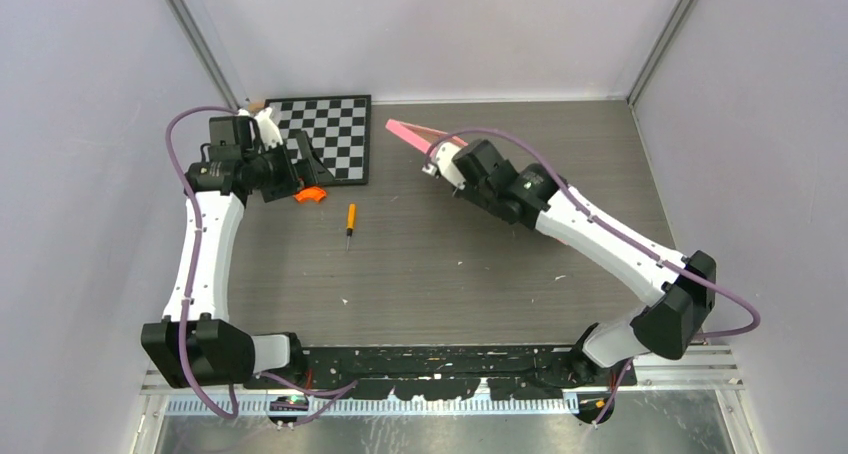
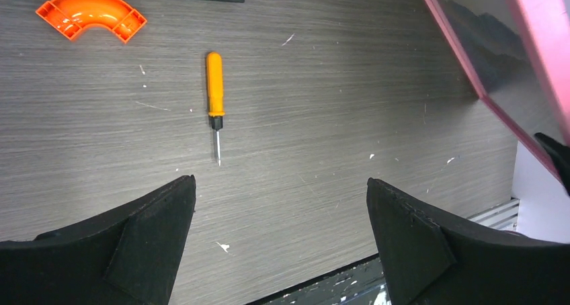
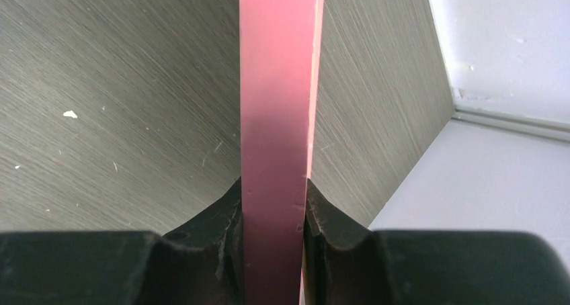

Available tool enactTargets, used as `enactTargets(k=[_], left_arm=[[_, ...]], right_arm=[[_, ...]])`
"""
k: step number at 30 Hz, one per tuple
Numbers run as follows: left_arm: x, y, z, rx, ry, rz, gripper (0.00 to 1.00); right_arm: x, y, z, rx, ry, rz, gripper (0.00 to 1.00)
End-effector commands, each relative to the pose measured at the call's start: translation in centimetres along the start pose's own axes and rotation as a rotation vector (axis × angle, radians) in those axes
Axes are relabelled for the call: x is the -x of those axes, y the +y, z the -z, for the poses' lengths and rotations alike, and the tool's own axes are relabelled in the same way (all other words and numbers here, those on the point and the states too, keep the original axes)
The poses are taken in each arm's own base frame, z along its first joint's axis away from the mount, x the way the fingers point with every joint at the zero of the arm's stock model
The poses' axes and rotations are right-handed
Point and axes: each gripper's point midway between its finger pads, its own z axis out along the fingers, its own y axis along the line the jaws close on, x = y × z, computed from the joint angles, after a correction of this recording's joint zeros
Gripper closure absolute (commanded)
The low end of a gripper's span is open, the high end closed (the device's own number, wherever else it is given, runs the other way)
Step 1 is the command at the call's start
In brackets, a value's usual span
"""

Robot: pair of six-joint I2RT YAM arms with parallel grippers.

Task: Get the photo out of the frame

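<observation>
The frame [image 1: 409, 131] shows as a thin pink edge held tilted above the back of the table. My right gripper [image 1: 436, 165] is shut on its border. In the right wrist view the pink frame [image 3: 275, 103] runs straight up between the two black fingers of my right gripper [image 3: 272, 201], which press both its faces. The left wrist view catches the frame [image 2: 538, 23] at the top right, with a dim part of the photo [image 2: 485, 44] showing dark cliffs. My left gripper [image 1: 305, 167] hangs at the left, near the chessboard. Its jaws [image 2: 281, 184] stand wide open over bare table.
A black-rimmed chessboard [image 1: 325, 134] lies at the back left. An orange pipe elbow [image 1: 311, 195] [image 2: 91, 13] sits just in front of it. An orange-handled screwdriver [image 1: 350, 221] [image 2: 214, 97] lies mid-table. Pale walls close the table on three sides.
</observation>
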Motion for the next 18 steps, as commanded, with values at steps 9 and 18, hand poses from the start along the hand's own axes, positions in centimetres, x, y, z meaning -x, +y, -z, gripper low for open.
enactTargets(k=[9,18], left_arm=[[0.4,0.2,0.6,-0.002,-0.036,-0.093,0.00],[0.2,0.7,0.3,0.015,-0.022,-0.103,0.00]], right_arm=[[0.9,9.5,-4.7,0.042,-0.103,0.125,0.94],[-3.2,17.0,-7.6,0.090,-0.036,0.317,0.90]])
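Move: The right hand holds one long rail of the pink frame near its middle. The frame hangs steeply below, its centre roughly 12 cm lower and 4 cm ahead, 3 cm to the right. The clear table patch it is going to lies some 23 cm below this hand and about 3 cm ahead; the screwdriver is 31 cm left and 3 cm back, the orange pipe 42 cm left and 5 cm ahead. From the left hand the patch is about 34 cm right, 3 cm ahead, 25 cm down. Keeping its pinch on the frame's upper long rail, the right hand sinks steadily by some 10 cm towards the clear middle of the table, sliding about 5 cm to its left and easing back towards its base by around 3 cm. Meanwhile the wrist turns only mildly, some 15 degrees, its fingers tipping up a little and swinging counter-clockwise, so the held rail comes down on the base side while the free rail lies farther out. ##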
